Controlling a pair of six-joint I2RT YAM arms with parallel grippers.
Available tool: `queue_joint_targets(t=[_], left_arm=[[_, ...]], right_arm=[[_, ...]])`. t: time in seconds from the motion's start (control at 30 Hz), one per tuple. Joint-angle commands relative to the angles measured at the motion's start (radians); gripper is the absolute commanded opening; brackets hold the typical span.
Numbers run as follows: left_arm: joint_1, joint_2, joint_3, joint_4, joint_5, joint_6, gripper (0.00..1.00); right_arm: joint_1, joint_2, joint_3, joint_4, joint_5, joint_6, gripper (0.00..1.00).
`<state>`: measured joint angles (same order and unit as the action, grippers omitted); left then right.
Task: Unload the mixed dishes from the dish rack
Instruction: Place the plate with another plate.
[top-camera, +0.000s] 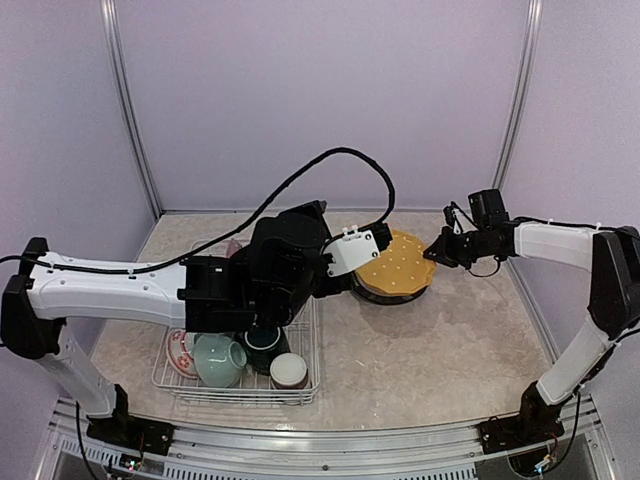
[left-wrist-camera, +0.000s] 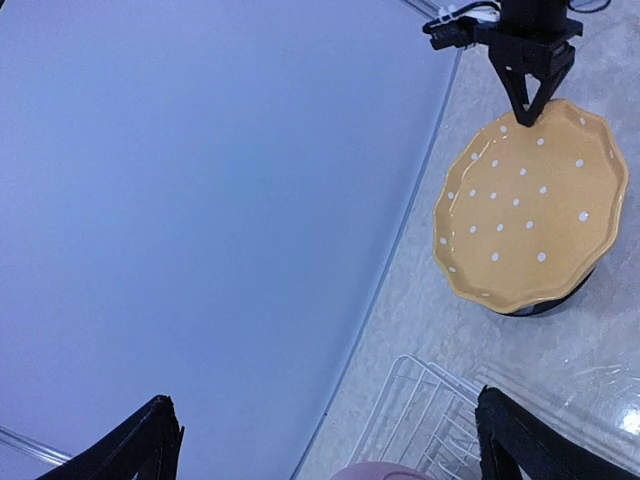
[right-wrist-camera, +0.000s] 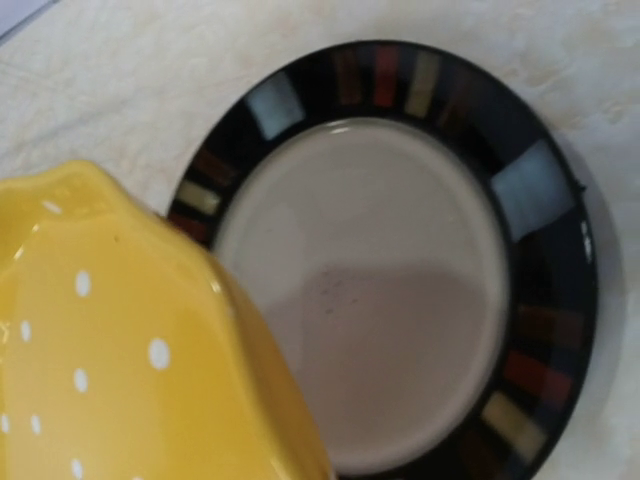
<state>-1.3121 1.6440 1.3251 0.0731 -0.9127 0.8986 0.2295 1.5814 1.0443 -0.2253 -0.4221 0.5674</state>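
My right gripper (top-camera: 437, 250) is shut on the far-right rim of the yellow dotted plate (top-camera: 395, 265), seen in the left wrist view as pinched fingers (left-wrist-camera: 528, 112) on the plate's edge (left-wrist-camera: 525, 210). The plate hangs tilted over a black plate (right-wrist-camera: 540, 250) with coloured rim blocks on the table. My left gripper (left-wrist-camera: 322, 400) stands wide open above the far end of the white dish rack (top-camera: 300, 390), holding nothing. A pink plate's edge (left-wrist-camera: 385, 470) shows just below it.
In the rack's near end sit a pale-green cup (top-camera: 215, 360), a dark teal cup (top-camera: 262, 345), a brown-white cup (top-camera: 288, 370) and a red-patterned white bowl (top-camera: 178, 350). The left arm covers the rack's far half. Walls close the back and both sides.
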Motion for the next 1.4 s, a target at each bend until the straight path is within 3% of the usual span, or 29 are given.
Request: queue_joint_targets(t=[0.0, 0.37, 0.7, 0.97, 1.37], left_arm=[[0.034, -0.078, 0.078, -0.300, 0.060, -0.329, 0.99], [0.140, -0.237, 0.112, -0.577, 0.221, -0.753, 0.99], [0.220, -0.354, 0.076, -0.677, 0.324, -0.992, 0.99], [0.294, -0.465, 0.023, -0.677, 0.450, -1.132, 0.99], [0.305, -0.467, 0.010, -0.674, 0.461, -1.169, 0.99]], right_arm=[[-0.003, 0.043, 0.079, 0.111, -0.009, -0.007, 0.00], [-0.005, 0.150, 0.128, 0.171, 0.052, -0.046, 0.00], [-0.013, 0.263, 0.183, 0.208, 0.061, -0.062, 0.00], [-0.023, 0.307, 0.193, 0.222, 0.060, -0.064, 0.00], [-0.032, 0.336, 0.178, 0.264, 0.074, -0.076, 0.00]])
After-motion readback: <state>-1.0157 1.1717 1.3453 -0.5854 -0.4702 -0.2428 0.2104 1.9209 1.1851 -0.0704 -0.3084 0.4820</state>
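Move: The right hand holds the yellow plate by its rim, that plate's middle about 8 cm to its left. The black plate it is meant for lies roughly 6 cm ahead, 8 cm left and 11 cm below. From the left hand, empty and open, the black plate is some 22 cm ahead, 15 cm right and 27 cm down. The pink plate in the rack stands 12 cm ahead, 15 cm left and 18 cm lower; the burgundy plate is 6 cm left of the pink one. Still pinching the yellow plate's rim, the right hand brings it forward and down about 7 cm each way until it comes to rest on the black plate; the fingers stay shut. Meanwhile the open left hand clears off some 15 cm to the left and 5 cm up, away from the plates on the table, rolling its left side down and tipping its fingers downward. ##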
